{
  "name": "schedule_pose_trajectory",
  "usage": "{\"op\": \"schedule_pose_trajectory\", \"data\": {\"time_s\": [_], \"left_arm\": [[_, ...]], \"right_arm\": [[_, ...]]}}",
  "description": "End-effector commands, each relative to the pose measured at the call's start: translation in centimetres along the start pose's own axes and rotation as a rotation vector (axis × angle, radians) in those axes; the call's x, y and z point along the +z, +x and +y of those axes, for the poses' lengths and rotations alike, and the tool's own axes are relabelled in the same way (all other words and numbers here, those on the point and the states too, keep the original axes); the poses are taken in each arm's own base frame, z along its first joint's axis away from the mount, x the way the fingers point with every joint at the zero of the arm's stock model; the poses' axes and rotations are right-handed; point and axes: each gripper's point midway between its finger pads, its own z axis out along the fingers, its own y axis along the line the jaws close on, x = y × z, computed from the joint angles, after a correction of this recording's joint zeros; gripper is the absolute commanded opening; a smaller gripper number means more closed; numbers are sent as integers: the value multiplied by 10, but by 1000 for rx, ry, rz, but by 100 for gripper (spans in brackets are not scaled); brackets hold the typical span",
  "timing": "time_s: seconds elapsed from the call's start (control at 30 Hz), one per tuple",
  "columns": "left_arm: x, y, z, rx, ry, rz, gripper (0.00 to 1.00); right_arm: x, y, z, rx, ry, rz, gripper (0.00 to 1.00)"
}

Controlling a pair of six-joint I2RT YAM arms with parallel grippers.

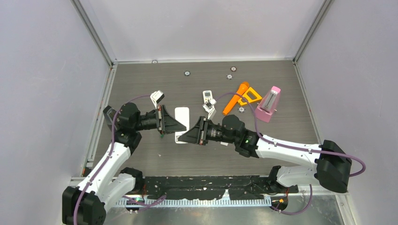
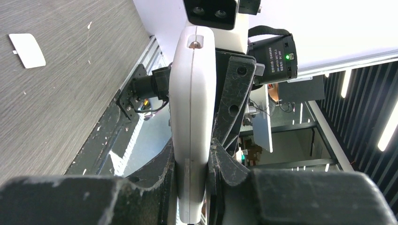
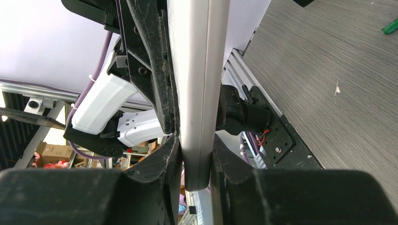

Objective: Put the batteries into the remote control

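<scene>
The white remote control [image 1: 181, 123] is gripped from both sides at mid-table. My left gripper [image 1: 174, 125] is shut on its left side, and in the left wrist view the remote [image 2: 192, 93] runs edge-on between the fingers of that gripper [image 2: 193, 157]. My right gripper [image 1: 188, 135] is shut on the opposite side. The right wrist view has both fingers pressed against the remote's [image 3: 199, 84] lower end at the gripper [image 3: 197, 147]. A green battery [image 3: 389, 26] lies on the table. Other batteries do not show.
A flat white piece [image 2: 27, 50] lies on the wood-grain table. At the back are a second white remote [image 1: 208, 96], an orange tool [image 1: 240, 97], a pink wedge-shaped object [image 1: 268, 104] and a yellow-orange triangular piece [image 1: 157, 97]. Walls enclose the table on three sides.
</scene>
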Motion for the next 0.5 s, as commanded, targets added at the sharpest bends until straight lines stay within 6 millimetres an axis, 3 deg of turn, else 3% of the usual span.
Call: {"op": "schedule_pose_trajectory", "data": {"time_s": [0.0, 0.07, 0.17, 0.23, 0.27, 0.3, 0.37, 0.47], "left_arm": [[-1, 0, -8, 53, 20, -5, 0], [-1, 0, -8, 56, 20, -6, 0], [-1, -1, -9, 60, 20, -10, 0], [-1, -1, -9, 66, 20, -13, 0], [-1, -1, -8, 71, 20, -14, 0], [-1, -1, -9, 78, 21, -17, 0], [-1, -2, -11, 100, 24, -28, 0], [-2, -3, -14, 138, 28, -44, 0]], "right_arm": [[1, -10, 11, -37, -24, -30, 16], [1, -10, 9, -39, -17, -32, 9], [-1, -10, 10, -48, -15, -34, 6], [-3, -12, 12, -52, -18, -45, 20], [-3, -13, 12, -54, -18, -52, 36], [-6, -14, 15, -58, -25, -60, 43], [-9, -17, 17, -67, -31, -76, 66], [-12, -20, 20, -81, -35, -95, 75]]}}
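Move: The white remote is in both grippers, its middle about 1 cm ahead of the left hand and 5 cm ahead of the right, which pinches its near end. On the table, some 24 cm below, the green battery lies roughly 13 cm ahead of the right hand and 11 cm to its left. The loose white battery cover is about 9 cm ahead and 18 cm to the right of the right hand. Hardly travelling at all, the right hand first keeps its pinch on the remote's near end, then spreads its fingers well apart, letting go of the upper and lower faces and easing about half a centimetre to the right. The left hand holds still, fingers shut on the remote. ##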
